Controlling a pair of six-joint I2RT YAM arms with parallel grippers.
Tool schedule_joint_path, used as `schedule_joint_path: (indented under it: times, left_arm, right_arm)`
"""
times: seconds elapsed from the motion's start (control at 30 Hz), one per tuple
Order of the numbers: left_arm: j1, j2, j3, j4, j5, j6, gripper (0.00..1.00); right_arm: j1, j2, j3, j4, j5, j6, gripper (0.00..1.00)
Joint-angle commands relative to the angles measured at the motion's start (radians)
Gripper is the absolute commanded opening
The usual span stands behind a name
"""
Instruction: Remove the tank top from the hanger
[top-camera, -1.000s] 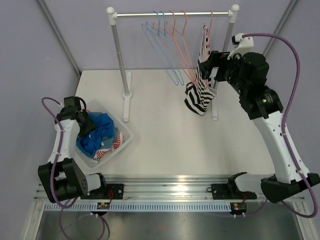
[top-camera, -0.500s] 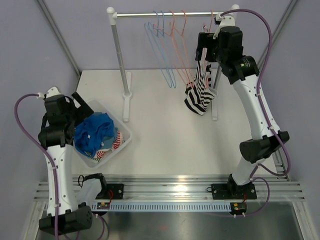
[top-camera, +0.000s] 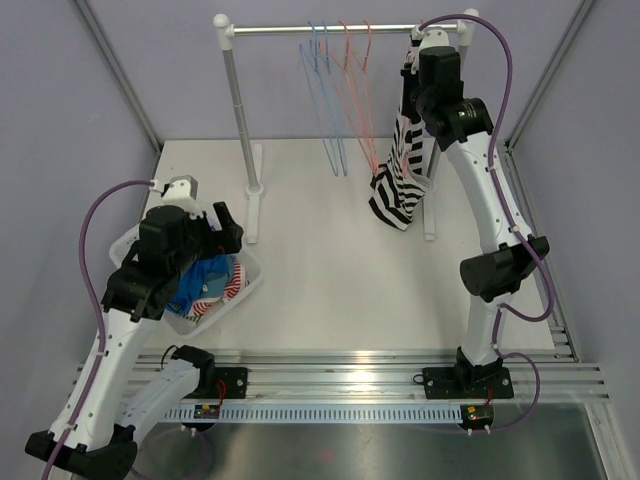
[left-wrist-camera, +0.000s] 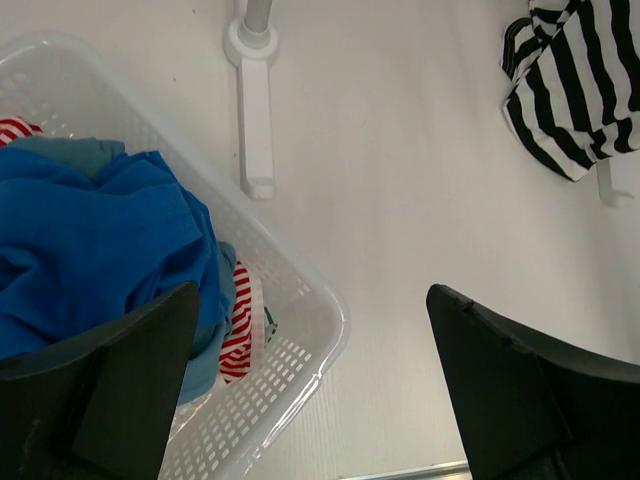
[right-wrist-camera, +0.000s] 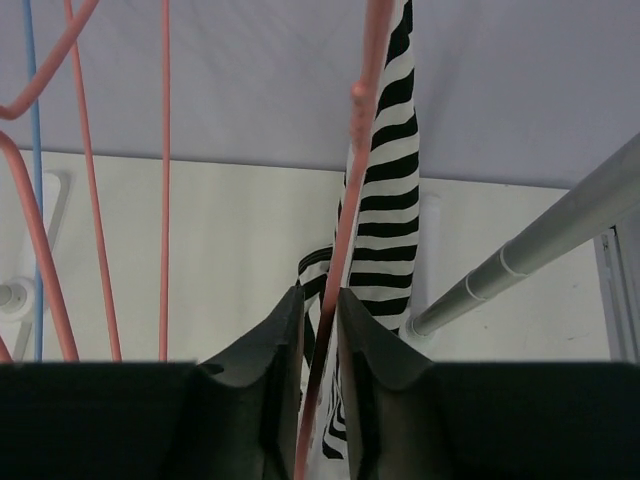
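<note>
A black-and-white striped tank top (top-camera: 400, 185) hangs from a pink hanger (right-wrist-camera: 350, 200) at the right end of the rack rail (top-camera: 300, 30). Its lower part bunches on the table. My right gripper (top-camera: 412, 60) is up at the rail. In the right wrist view the right gripper (right-wrist-camera: 320, 295) has its fingers closed against both sides of the hanger's pink wire, and the striped tank top (right-wrist-camera: 385, 200) drapes just behind. My left gripper (left-wrist-camera: 312, 300) stands wide open above the basket's right rim (left-wrist-camera: 330, 310), holding nothing. The tank top (left-wrist-camera: 580, 90) shows at that view's upper right.
A clear plastic basket (top-camera: 250, 275) at the left holds a blue garment (left-wrist-camera: 90, 230) and a red-striped one. Several bare blue and pink hangers (top-camera: 330, 90) hang mid-rail. The rack's left post foot (left-wrist-camera: 255, 120) and right post (right-wrist-camera: 520, 260) stand on the table.
My right gripper moved down a little at the rail and its jaws closed round the pink hanger wire. My left gripper opened, lifted off the blue garment and swung over the basket's right rim.
</note>
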Motion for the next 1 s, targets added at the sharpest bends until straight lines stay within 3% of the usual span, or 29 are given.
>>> schedule_joint_path:
  times: [0.0,0.03,0.07,0.2,0.6,0.8,0.97]
  left_arm:
    - [-0.006,-0.063,-0.057,0.123,-0.044,0.023,0.99]
    - [-0.006,-0.078,-0.063,0.123,-0.056,0.029,0.99]
    - [-0.006,-0.084,-0.074,0.123,-0.064,0.034,0.99]
    - [-0.006,-0.089,-0.091,0.124,-0.063,0.046,0.99]
    - [-0.006,-0.087,-0.103,0.156,0.082,0.061,0.99]
    - [-0.006,-0.095,-0.098,0.179,0.148,0.066,0.99]
    - [-0.006,-0.099,-0.088,0.187,0.166,0.060,0.99]
  right_arm:
    - [-0.004,-0.011,0.055,0.012,0.034,-0.004,0.25]
    - [-0.004,-0.015,0.055,0.012,0.050,-0.007,0.22]
    - [-0.004,-0.017,0.055,0.011,0.056,-0.004,0.12]
    - [-0.004,-0.045,0.057,0.012,0.062,0.003,0.00]
    - [-0.005,-0.173,0.048,0.024,-0.016,0.006,0.00]
    - [-0.005,-0.275,-0.063,0.028,-0.077,0.026,0.00]
    - [-0.005,-0.444,-0.318,0.060,-0.153,0.047,0.00]
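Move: The right hand is already at the pink hanger holding the striped tank top, its part-closed fingers around the hanger. The tank top hangs about 15 cm below the hand, 1 cm ahead and 1 cm left. The rail runs straight overhead, roughly 13 cm up; the empty pink hangers lie level and 9 cm left, the right upright level and 11 cm right. From the left hand the pink hanger is some 27 cm ahead, 40 cm right and 10 cm higher. The right hand pinches the pink hanger, then draws back about 9 cm while rising some 7, away from the rail. ##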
